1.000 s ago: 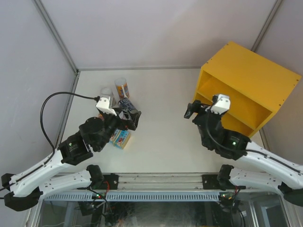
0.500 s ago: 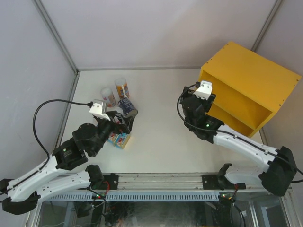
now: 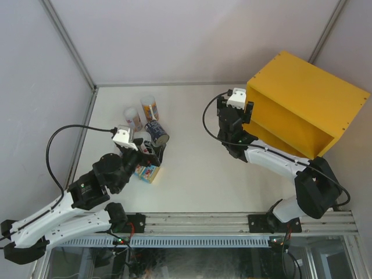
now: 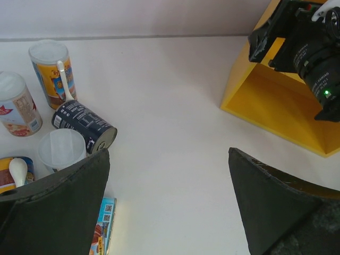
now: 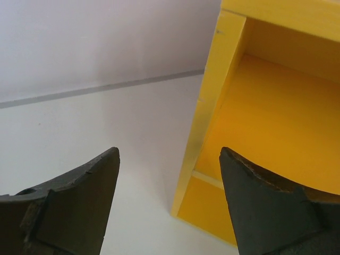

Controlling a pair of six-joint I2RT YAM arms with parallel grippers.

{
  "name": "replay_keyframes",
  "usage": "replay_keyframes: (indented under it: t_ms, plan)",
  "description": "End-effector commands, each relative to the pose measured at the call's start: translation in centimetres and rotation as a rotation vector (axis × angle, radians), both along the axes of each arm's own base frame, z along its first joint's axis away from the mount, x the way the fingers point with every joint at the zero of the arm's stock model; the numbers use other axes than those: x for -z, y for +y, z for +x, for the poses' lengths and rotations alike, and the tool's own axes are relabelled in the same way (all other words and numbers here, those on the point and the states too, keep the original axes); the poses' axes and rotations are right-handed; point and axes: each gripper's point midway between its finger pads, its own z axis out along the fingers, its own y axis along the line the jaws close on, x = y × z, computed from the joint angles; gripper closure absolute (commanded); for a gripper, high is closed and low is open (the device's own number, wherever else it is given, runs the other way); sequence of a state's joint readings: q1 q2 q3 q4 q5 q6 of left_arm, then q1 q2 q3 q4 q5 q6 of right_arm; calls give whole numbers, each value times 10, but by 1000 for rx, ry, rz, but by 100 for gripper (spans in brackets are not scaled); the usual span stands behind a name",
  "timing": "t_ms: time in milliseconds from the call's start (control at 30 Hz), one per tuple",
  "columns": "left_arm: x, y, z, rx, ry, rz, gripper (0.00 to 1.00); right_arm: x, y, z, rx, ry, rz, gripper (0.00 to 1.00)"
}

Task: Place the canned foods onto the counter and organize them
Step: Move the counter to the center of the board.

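The canned foods cluster at the left of the table: an orange-blue tube (image 3: 150,107), a white-pink tube (image 3: 133,118), a dark steel can (image 3: 157,132) lying on its side and a flat blue-labelled tin (image 3: 147,170). My left gripper (image 3: 150,153) hovers over this cluster, open and empty. In its wrist view the left gripper (image 4: 169,159) frames bare table, with the dark can (image 4: 85,125), a white-lidded tube (image 4: 62,150) and the tin (image 4: 103,228) to its left. My right gripper (image 3: 234,110) is open and empty at the left front corner of the yellow counter (image 3: 302,104).
The counter's left wall and inner shelf (image 5: 265,106) fill the right of the right wrist view, between and beyond the right gripper (image 5: 169,154). Grey enclosure walls stand close behind the cans and the counter. My right arm (image 4: 308,48) shows in front of the counter (image 4: 276,106).
The right arm has swung from in front of the counter's opening out to its left front corner, its jaws narrowing a little. The left gripper drew back slightly off the dark can.
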State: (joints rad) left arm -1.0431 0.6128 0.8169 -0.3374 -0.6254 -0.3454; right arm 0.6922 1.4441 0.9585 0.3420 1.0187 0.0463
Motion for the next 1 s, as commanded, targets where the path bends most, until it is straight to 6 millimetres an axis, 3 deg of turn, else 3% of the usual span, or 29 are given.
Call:
replay_keyframes:
  t_ms: [0, 367, 533, 833, 967]
  plan:
    - [-1, 3, 2, -16, -31, 4, 4, -36, 0, 18, 12, -107, 19, 25]
    - [8, 10, 6, -58, -38, 6, 4, -32, -26, 46, 68, -112, -26, 34]
    - [10, 10, 8, -72, -42, 3, 4, -26, -34, 56, 39, -90, -39, 61]
    - [10, 14, 12, -113, -48, -5, 4, -17, -6, 65, -119, -33, -161, 98]
    - [10, 20, 13, -141, -50, -22, 4, -18, 20, 65, -194, -26, -229, 100]
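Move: Ahead and to the right of the open right hand, about 6 cm out and 4 cm over, stands the front edge of the yellow counter's left upright, level with the fingers. The counter's near-left top corner is at the same spot but roughly 5 cm higher. The counter's middle lies some 24 cm right, 2 cm ahead and 10 cm below. From the left hand, that upright edge is about 24 cm ahead, 35 cm right and 5 cm lower. Reaching nearly level, the right hand goes about 5 cm forward, then swings some 4 cm right so its fingers straddle the front edge of the counter's left upright. The fingers close and pinch the board a little below the top corner, their effort rising while the wrist rolls a few degrees, left side down. The open left hand sinks barely 2 cm. ##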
